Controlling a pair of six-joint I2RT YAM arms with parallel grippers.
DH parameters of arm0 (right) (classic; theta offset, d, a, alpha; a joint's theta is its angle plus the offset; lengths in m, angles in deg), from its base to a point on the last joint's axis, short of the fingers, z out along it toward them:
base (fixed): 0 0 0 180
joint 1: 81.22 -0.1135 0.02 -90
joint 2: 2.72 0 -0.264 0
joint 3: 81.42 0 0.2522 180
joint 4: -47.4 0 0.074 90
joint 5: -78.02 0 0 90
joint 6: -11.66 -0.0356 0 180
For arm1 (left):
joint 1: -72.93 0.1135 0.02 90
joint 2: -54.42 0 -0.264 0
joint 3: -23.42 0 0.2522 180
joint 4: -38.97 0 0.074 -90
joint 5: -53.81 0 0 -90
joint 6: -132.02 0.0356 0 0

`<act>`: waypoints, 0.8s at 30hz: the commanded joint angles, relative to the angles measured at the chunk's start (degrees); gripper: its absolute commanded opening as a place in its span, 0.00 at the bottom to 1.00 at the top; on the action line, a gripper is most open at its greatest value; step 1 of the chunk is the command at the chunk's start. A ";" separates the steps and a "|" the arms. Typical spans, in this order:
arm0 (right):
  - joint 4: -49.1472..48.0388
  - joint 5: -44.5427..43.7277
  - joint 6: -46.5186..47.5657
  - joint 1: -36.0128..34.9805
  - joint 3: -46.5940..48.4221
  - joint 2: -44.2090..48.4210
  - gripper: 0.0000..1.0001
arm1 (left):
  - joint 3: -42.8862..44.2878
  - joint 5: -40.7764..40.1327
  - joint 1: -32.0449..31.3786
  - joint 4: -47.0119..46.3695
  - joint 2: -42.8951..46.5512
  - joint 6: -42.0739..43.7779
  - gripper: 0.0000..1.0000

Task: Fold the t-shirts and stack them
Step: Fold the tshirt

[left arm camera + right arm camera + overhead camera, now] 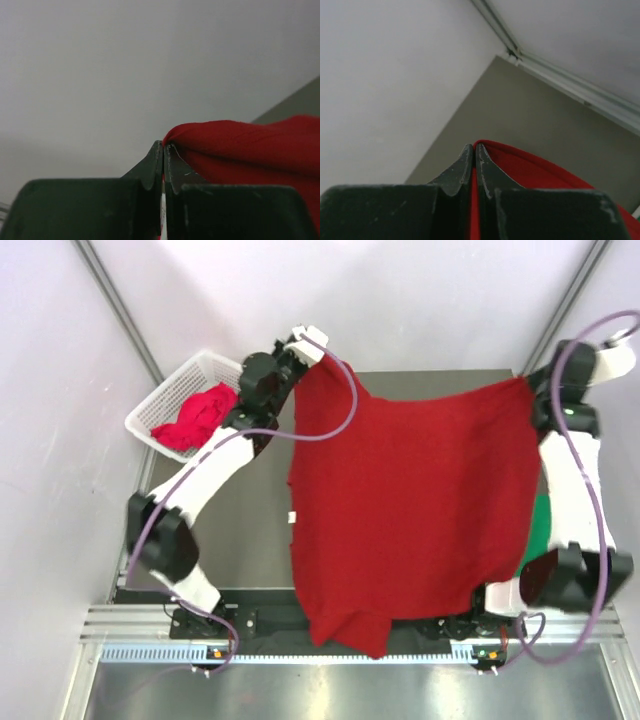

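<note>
A dark red t-shirt (410, 510) hangs spread wide above the table, held up at its two far corners. My left gripper (312, 358) is shut on the far left corner; in the left wrist view the red cloth (250, 145) bulges out from the closed fingertips (163, 145). My right gripper (530, 390) is shut on the far right corner, with the shirt's red hem (530, 165) pinched between its tips (472, 147). The shirt's low end droops over the near table edge. A bright green t-shirt (540, 525) peeks out under the red one at the right.
A white lattice basket (170, 405) stands at the far left and holds a pinkish red t-shirt (195, 420). The grey table (245, 530) shows left of the hanging shirt. Walls close in behind and on both sides.
</note>
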 commanded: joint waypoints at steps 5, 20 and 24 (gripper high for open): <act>-25.78 9.11 1.63 -1.39 -0.27 -18.25 0.00 | 8.12 1.81 9.82 -15.09 -21.38 -3.28 0.00; -25.00 17.56 0.05 -2.18 32.88 -53.62 0.00 | 35.90 6.13 14.58 -13.36 -49.46 -7.06 0.00; -29.75 18.87 0.76 -2.18 34.64 -58.37 0.00 | 38.98 6.22 14.67 -13.26 -52.28 -8.29 0.00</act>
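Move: Both my hands already pinch the t-shirt by its two upper corners, high over the table. The far table edge I carry them towards is roughly 24 cm ahead of my left hand and 43 cm below, and some 32 cm ahead of my right hand and 39 cm below. The white basket sits about 32 cm left of my left hand and 10 cm farther out, 37 cm lower. The green stack lies around 14 cm back from my right hand, 4 cm right, 38 cm below. I sweep both hands forward and down together, the left about 23 cm out and 20 cm down, the right some 27 cm out and 17 cm down. I drop steeply first, then flatten out and slow near the far table edge, drifting a little left while the right wrist turns some 20 degrees counter-clockwise. Both grippers keep their pinch on the corners, holding the shirt's top edge stretched between them. ##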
